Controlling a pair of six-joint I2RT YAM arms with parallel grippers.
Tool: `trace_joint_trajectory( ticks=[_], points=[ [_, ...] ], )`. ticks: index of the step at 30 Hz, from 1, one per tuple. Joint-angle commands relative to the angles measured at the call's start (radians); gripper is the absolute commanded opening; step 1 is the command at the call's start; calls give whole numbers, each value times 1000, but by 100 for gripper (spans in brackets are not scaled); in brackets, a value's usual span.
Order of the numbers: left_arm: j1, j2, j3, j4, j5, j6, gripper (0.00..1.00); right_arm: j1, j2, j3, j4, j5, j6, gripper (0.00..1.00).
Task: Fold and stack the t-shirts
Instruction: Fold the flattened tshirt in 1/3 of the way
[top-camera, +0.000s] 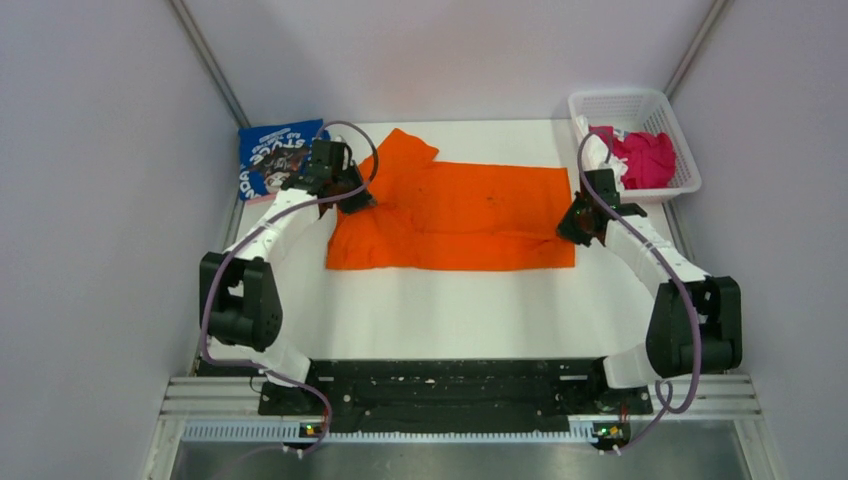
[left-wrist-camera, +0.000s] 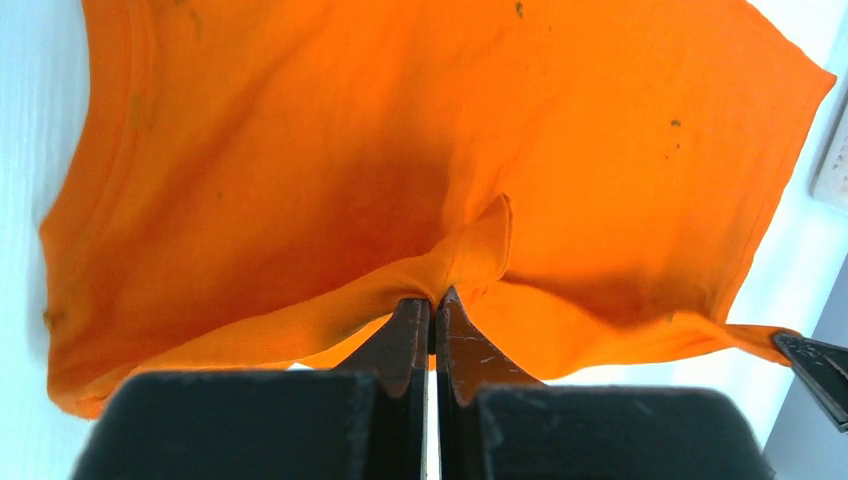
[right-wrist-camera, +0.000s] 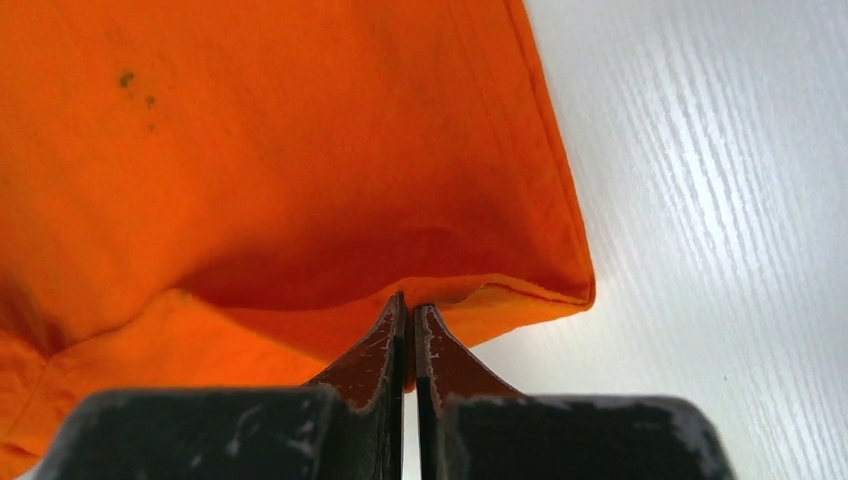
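Observation:
An orange t-shirt (top-camera: 455, 215) lies spread across the middle of the white table (top-camera: 430, 310), its near long edge folded over. My left gripper (top-camera: 352, 200) is shut on the shirt's left edge; the left wrist view shows orange cloth (left-wrist-camera: 300, 180) pinched into a ridge between the fingertips (left-wrist-camera: 433, 300). At the shirt's right edge my right gripper (top-camera: 578, 222) is shut on the hem, and the orange cloth (right-wrist-camera: 250, 170) is lifted slightly at its fingertips (right-wrist-camera: 410, 305). A folded blue t-shirt (top-camera: 275, 155) with white lettering lies at the back left. A magenta t-shirt (top-camera: 645, 158) sits in the basket.
A white plastic basket (top-camera: 672, 120) stands at the back right corner, with white cloth (top-camera: 597, 150) beside the magenta shirt. Grey walls close in on both sides and behind. The arm bases and a black rail (top-camera: 450, 385) run along the near edge.

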Motion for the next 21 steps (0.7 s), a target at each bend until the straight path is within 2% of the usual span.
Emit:
trace_joint_trajectory(
  ticks=[1, 3, 6, 7, 8, 10, 11, 12, 13, 15, 17, 21],
  points=[
    [39, 77, 82, 116, 128, 120, 0, -38, 50, 56, 61, 14, -27, 1],
    [48, 126, 114, 142, 172, 156, 0, -42, 83, 67, 77, 7, -32, 3],
    [63, 213, 183, 109, 140, 188, 1, -46, 135, 99, 96, 27, -35, 10],
    [70, 246, 216, 74, 115, 195, 6, -48, 152, 112, 95, 41, -31, 12],
    [78, 278, 258, 34, 86, 198, 22, -50, 161, 121, 92, 62, -26, 14],
    [96, 331, 332, -23, 62, 207, 57, -57, 168, 140, 73, 127, -4, 36],
    [103, 352, 360, -35, 74, 212, 85, -58, 170, 146, 64, 168, 6, 58],
    [112, 370, 380, -29, 96, 221, 97, -59, 167, 154, 30, 214, 17, 92],
    [118, 378, 396, -19, 107, 228, 99, -59, 161, 157, 10, 256, 20, 98],
    [128, 387, 428, -34, 132, 229, 99, -59, 137, 138, -6, 300, 3, 99],
    [130, 361, 429, -74, 148, 211, 99, -59, 82, 103, 11, 252, -35, 99],
    [113, 206, 169, 79, 236, 142, 99, -22, -2, -20, 153, 18, -103, 99]
  ],
)
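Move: The orange t-shirt's raised near edge is to be laid on the shirt's middle: for the left hand that spot lies about 6 cm ahead, 3 cm right and 12 cm below; for the right hand about 3 cm ahead, 1 cm right and 7 cm below. From the left hand the far sleeve is some 17 cm ahead and 6 cm right, the blue stack 15 cm ahead and 22 cm left. The basket stands roughly 22 cm ahead and 16 cm right of the right hand. The orange t-shirt's near edge, still pinched at both ends, is carried forward over the body and let down: the left hand goes about 9 cm forward while dipping some 4 cm, the right only about 3 cm forward and 2 to 3 cm down. Both then open wide and let go, the left drifting slightly left, the right slipping off rightwards past the side edge with a small roll; both end easing up and back slightly. ##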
